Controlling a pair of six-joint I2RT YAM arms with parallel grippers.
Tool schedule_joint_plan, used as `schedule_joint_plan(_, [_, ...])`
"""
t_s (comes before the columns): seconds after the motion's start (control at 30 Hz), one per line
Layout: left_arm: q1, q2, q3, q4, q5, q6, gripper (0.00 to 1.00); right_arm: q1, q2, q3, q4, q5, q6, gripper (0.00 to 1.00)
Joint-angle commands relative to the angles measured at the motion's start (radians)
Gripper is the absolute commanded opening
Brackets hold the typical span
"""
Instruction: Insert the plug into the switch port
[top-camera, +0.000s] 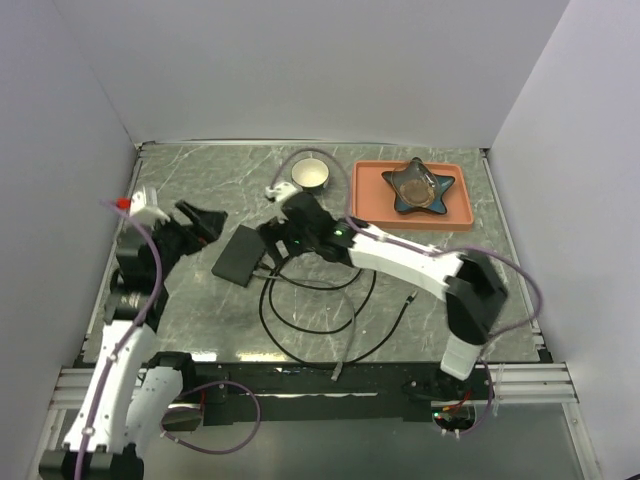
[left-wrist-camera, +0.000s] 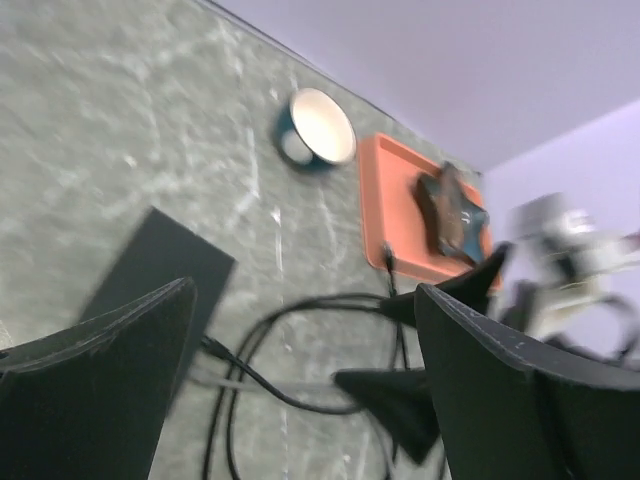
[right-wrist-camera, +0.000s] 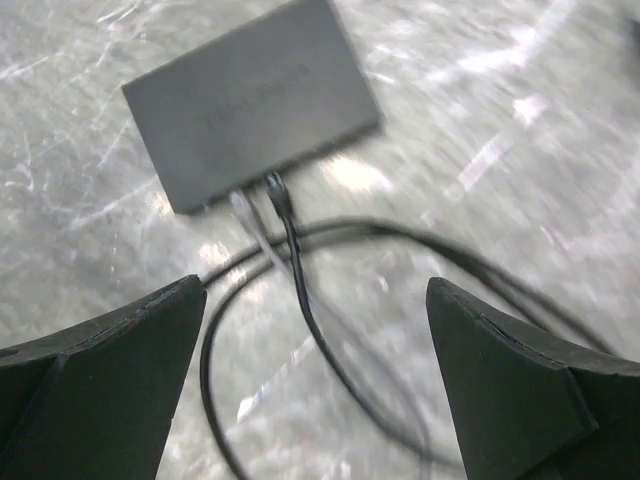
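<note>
The black switch (top-camera: 238, 256) lies flat on the marble table. In the right wrist view a black plug (right-wrist-camera: 275, 186) sits at the near edge of the switch (right-wrist-camera: 250, 100), with a grey plug (right-wrist-camera: 240, 206) beside it. Its black cable (right-wrist-camera: 320, 330) runs back between my fingers. My right gripper (right-wrist-camera: 315, 290) hovers open just right of the switch, holding nothing. My left gripper (top-camera: 200, 220) stands open up and left of the switch, also holding nothing. From the left wrist I see the switch (left-wrist-camera: 160, 265), the plug (left-wrist-camera: 215, 348) and my left gripper (left-wrist-camera: 305, 290).
Black cable loops (top-camera: 310, 310) spread in front of the switch, and a grey cable end (top-camera: 338, 375) lies near the front edge. A white bowl (top-camera: 311, 174) stands at the back. To its right an orange tray (top-camera: 370, 205) holds a dark star-shaped dish (top-camera: 420, 187).
</note>
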Motion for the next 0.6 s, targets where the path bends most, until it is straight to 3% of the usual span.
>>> schedule_joint_plan(0.0, [-0.006, -0.121, -0.241, 0.052, 0.116, -0.173, 0.96, 0.007, -0.220, -0.159, -0.018, 0.142, 0.148, 0.99])
schedule_joint_plan(0.1, [-0.007, -0.230, -0.404, 0.119, 0.098, -0.213, 0.96, 0.002, -0.337, -0.311, -0.059, 0.282, 0.239, 0.99])
schedule_joint_plan(0.27, [-0.007, -0.154, -0.294, 0.004, 0.088, -0.110, 0.96, -0.022, -0.461, -0.459, -0.227, 0.487, 0.389, 0.99])
schedule_joint_plan(0.47, [-0.007, -0.093, -0.355, 0.102, 0.145, -0.144, 0.96, -0.080, -0.547, -0.531, -0.341, 0.509, 0.582, 0.99])
schedule_joint_plan(0.57, [-0.007, -0.063, -0.335, 0.072, 0.136, -0.124, 0.96, -0.129, -0.563, -0.546, -0.381, 0.506, 0.660, 0.99])
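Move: The empty right hand hangs roughly 14 cm above the table. The loose plug on the table's right part lies about 33 cm to its right and 5 cm back. On the way, the coiled cable is centred some 11 cm right and 6 cm back; the switch is about 10 cm left and 4 cm ahead. From the empty left hand, the switch is about 7 cm ahead, 4 cm right and 25 cm below. Clear of everything, the right hand swings over the coil towards the loose plug, about 22 cm right and a little back, rising slightly before dipping, while turning some 40 degrees clockwise. The left hand drops nearly 14 cm towards the switch's height, drawing back about 5 cm and tipping its fingers down, then eases up slightly. Both grippers stay wide open. ##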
